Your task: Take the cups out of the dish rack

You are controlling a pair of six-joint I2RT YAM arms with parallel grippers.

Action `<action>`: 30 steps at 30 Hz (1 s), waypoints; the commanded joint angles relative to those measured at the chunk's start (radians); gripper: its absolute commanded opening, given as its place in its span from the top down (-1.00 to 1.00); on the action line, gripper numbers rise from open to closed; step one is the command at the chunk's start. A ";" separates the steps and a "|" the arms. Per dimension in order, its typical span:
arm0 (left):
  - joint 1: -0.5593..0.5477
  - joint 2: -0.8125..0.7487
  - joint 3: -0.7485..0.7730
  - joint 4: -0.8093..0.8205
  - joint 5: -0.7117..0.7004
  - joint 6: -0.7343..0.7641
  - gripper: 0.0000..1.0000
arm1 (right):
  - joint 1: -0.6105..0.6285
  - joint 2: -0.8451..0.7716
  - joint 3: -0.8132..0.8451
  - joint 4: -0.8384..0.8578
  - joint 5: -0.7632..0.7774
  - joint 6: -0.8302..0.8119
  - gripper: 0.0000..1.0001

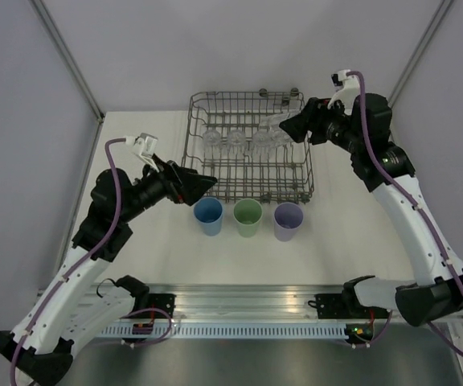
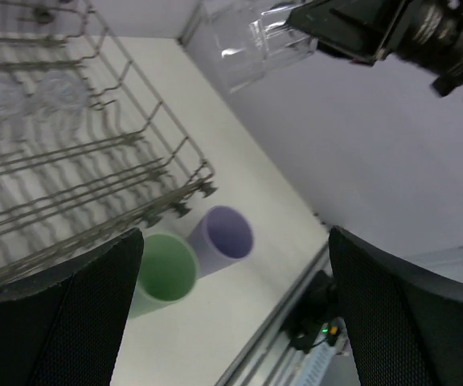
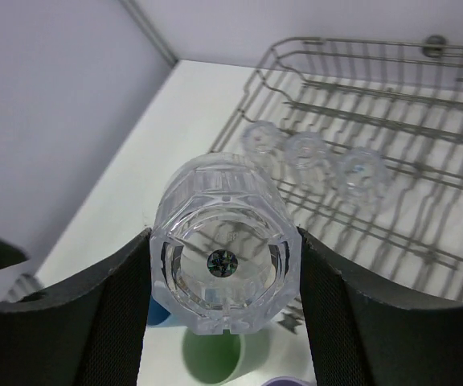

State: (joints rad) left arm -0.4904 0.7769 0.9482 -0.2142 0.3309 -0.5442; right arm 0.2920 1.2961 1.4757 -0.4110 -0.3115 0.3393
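The grey wire dish rack (image 1: 199,165) stands at the back middle of the table. My right gripper (image 1: 288,129) hangs over its right part, shut on a clear glass (image 3: 225,265) that it holds nearly level by the sides, lifted off the tines. Three clear glasses (image 3: 308,149) stay upside down in a row in the rack. A blue cup (image 1: 208,215), a green cup (image 1: 247,217) and a purple cup (image 1: 288,221) stand upright on the table just in front of the rack. My left gripper (image 1: 206,183) is open and holds nothing, just above the blue cup.
The rack's near rim (image 2: 135,205) runs close above the green cup (image 2: 165,269) and purple cup (image 2: 227,233). An aluminium rail (image 1: 239,301) with both arm bases lines the table's near edge. Grey walls close in both sides.
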 commanded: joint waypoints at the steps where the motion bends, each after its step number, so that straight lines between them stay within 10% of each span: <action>1: -0.004 0.004 -0.073 0.411 0.189 -0.263 -0.99 | -0.001 -0.104 -0.089 0.240 -0.217 0.163 0.30; 10: -0.040 0.081 -0.115 0.809 0.233 -0.542 -0.97 | 0.004 -0.277 -0.339 0.785 -0.478 0.565 0.32; 21: -0.238 0.200 -0.016 0.909 0.180 -0.504 -0.72 | 0.091 -0.288 -0.365 0.805 -0.459 0.578 0.33; 25: -0.249 0.205 0.000 0.889 0.169 -0.467 -0.32 | 0.096 -0.299 -0.377 0.770 -0.454 0.547 0.33; 30: -0.252 0.217 -0.002 0.878 0.165 -0.454 0.62 | 0.098 -0.307 -0.393 0.770 -0.454 0.541 0.33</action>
State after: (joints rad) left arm -0.7330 0.9928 0.9112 0.6144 0.5030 -1.0271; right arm 0.3912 1.0054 1.0882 0.3168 -0.7753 0.9104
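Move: The right hand holds the clear cup, its middle about 4 cm ahead and 3 cm left of that hand point. From the empty left hand the cup lies some 17 cm ahead, 18 cm to the right and roughly level. The nearest rack cup sits about 19 cm ahead, 4 cm left and 29 cm below the right hand; the purple cup is 13 cm back, 2 cm left and 32 cm below it. The green cup stands 1 cm ahead, 9 cm right and 29 cm below the left hand. The left fingers, wide open at first, close most of the way around the held cup's rim, with its wall between the tips, after that hand rises about 11 cm, goes right and somewhat back, and turns clockwise as it rolls. The right hand keeps its grip near the cup's base and brings it back some 15 cm, up and left, rolling left side up and turning counter-clockwise. ##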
